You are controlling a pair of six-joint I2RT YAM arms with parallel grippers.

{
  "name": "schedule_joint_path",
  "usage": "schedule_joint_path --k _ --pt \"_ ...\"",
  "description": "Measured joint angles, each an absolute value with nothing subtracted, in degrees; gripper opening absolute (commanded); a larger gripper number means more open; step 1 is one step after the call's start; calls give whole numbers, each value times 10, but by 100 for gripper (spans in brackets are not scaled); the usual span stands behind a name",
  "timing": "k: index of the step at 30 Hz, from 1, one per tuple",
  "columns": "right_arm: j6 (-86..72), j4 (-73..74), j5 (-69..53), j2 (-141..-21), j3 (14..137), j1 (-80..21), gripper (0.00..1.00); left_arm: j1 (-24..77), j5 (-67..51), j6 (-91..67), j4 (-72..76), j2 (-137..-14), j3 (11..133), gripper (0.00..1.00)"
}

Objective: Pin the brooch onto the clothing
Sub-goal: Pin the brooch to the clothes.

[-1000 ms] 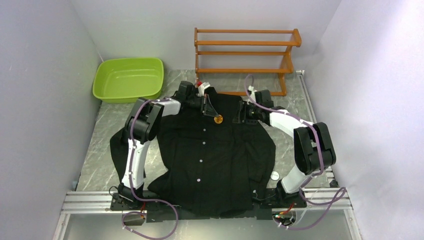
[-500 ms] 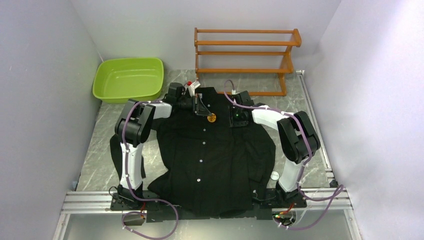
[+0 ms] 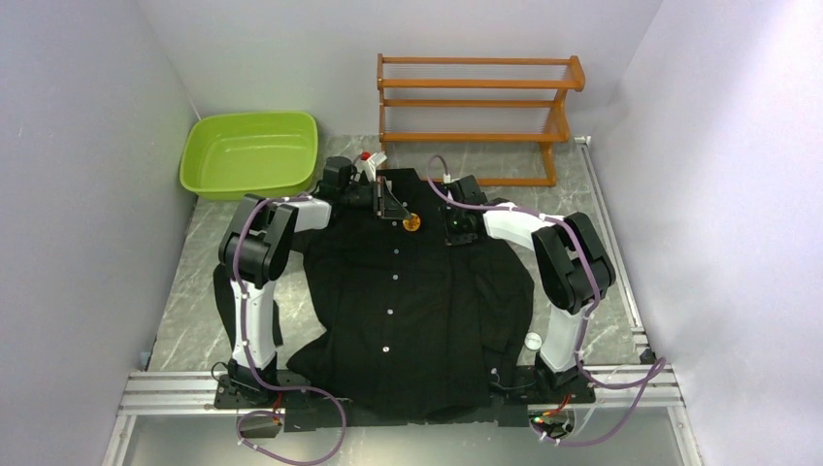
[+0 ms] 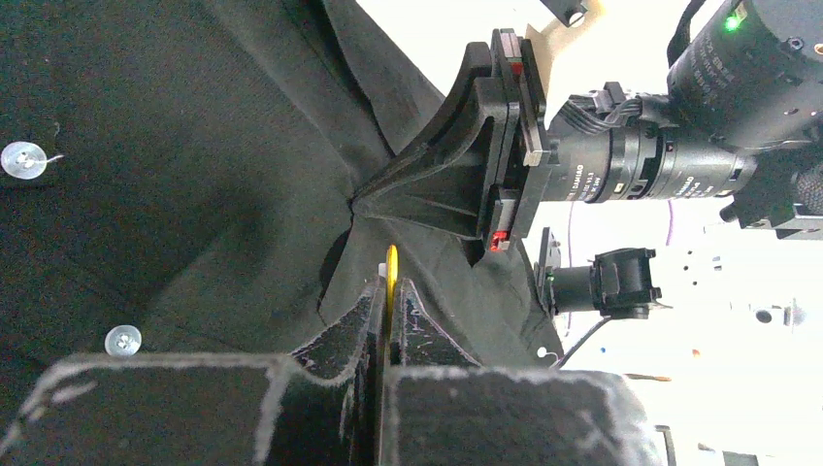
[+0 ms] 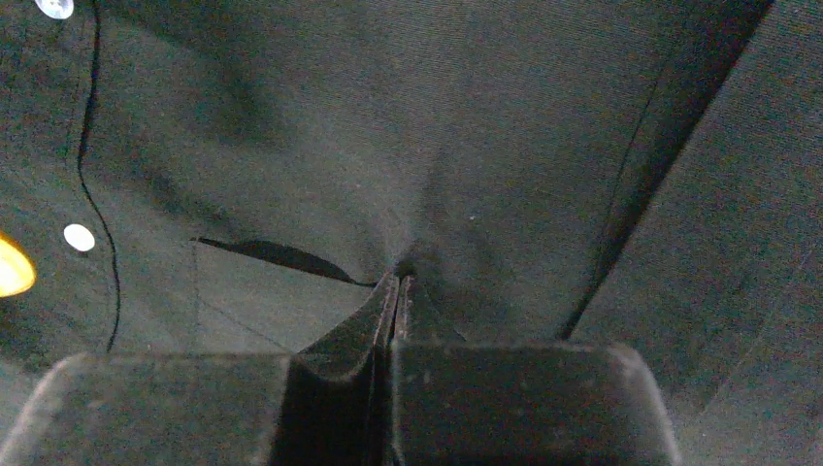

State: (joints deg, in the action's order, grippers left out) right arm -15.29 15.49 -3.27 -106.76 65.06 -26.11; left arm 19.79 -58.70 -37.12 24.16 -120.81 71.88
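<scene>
The clothing (image 3: 408,311), a black button-up shirt, lies spread flat on the table between the two arms. My left gripper (image 3: 404,219) is shut on the brooch (image 3: 411,223), an orange-amber disc held just above the shirt's upper chest. In the left wrist view the brooch (image 4: 391,264) stands edge-on between the fingertips of the left gripper (image 4: 390,287). My right gripper (image 3: 444,231) is shut on a pinch of shirt fabric right of the brooch. In the right wrist view the cloth (image 5: 485,116) puckers at the closed tips of the right gripper (image 5: 398,282), and the brooch (image 5: 10,267) shows at the left edge.
A green basin (image 3: 249,153) sits at the back left and a wooden rack (image 3: 476,107) at the back centre. A small white round object (image 3: 534,340) lies by the right arm's base. The aluminium rail (image 3: 155,393) runs along the near edge.
The right arm came down to the shirt and its jaws closed on the fabric. The left gripper, still holding the brooch, shifted slightly left and back.
</scene>
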Motion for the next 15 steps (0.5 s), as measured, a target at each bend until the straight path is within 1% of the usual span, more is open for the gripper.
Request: schedule_joint_path --k 6,12,14,15 --pt "-143 156 -53 -1051 648 -262 0 196 -589 -367 239 -1208 719 3" --pt "-133 152 -114 -961 628 -262 0 196 -593 -371 248 -1208 719 3" --pt "-132 146 -126 -948 625 -263 0 196 -595 -379 260 -1208 719 3" --pt "-132 143 -127 -948 625 -263 6 196 -597 -387 271 -1208 719 3"
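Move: The right hand is shut on a pinch of the clothing. From it the brooch is about 7 cm to the left, 3 cm ahead and 8 cm higher. The nearest shirt button lies about 11 cm left and 3 cm ahead, the next button about 10 cm left and 2 cm back, both about 1 cm below. From the left hand, still holding the brooch, the pinched cloth is about 9 cm right, 4 cm back and 9 cm down. Keeping its pinch, the right hand lifts the cloth about 7 cm, drifting left towards the left hand's brooch. ##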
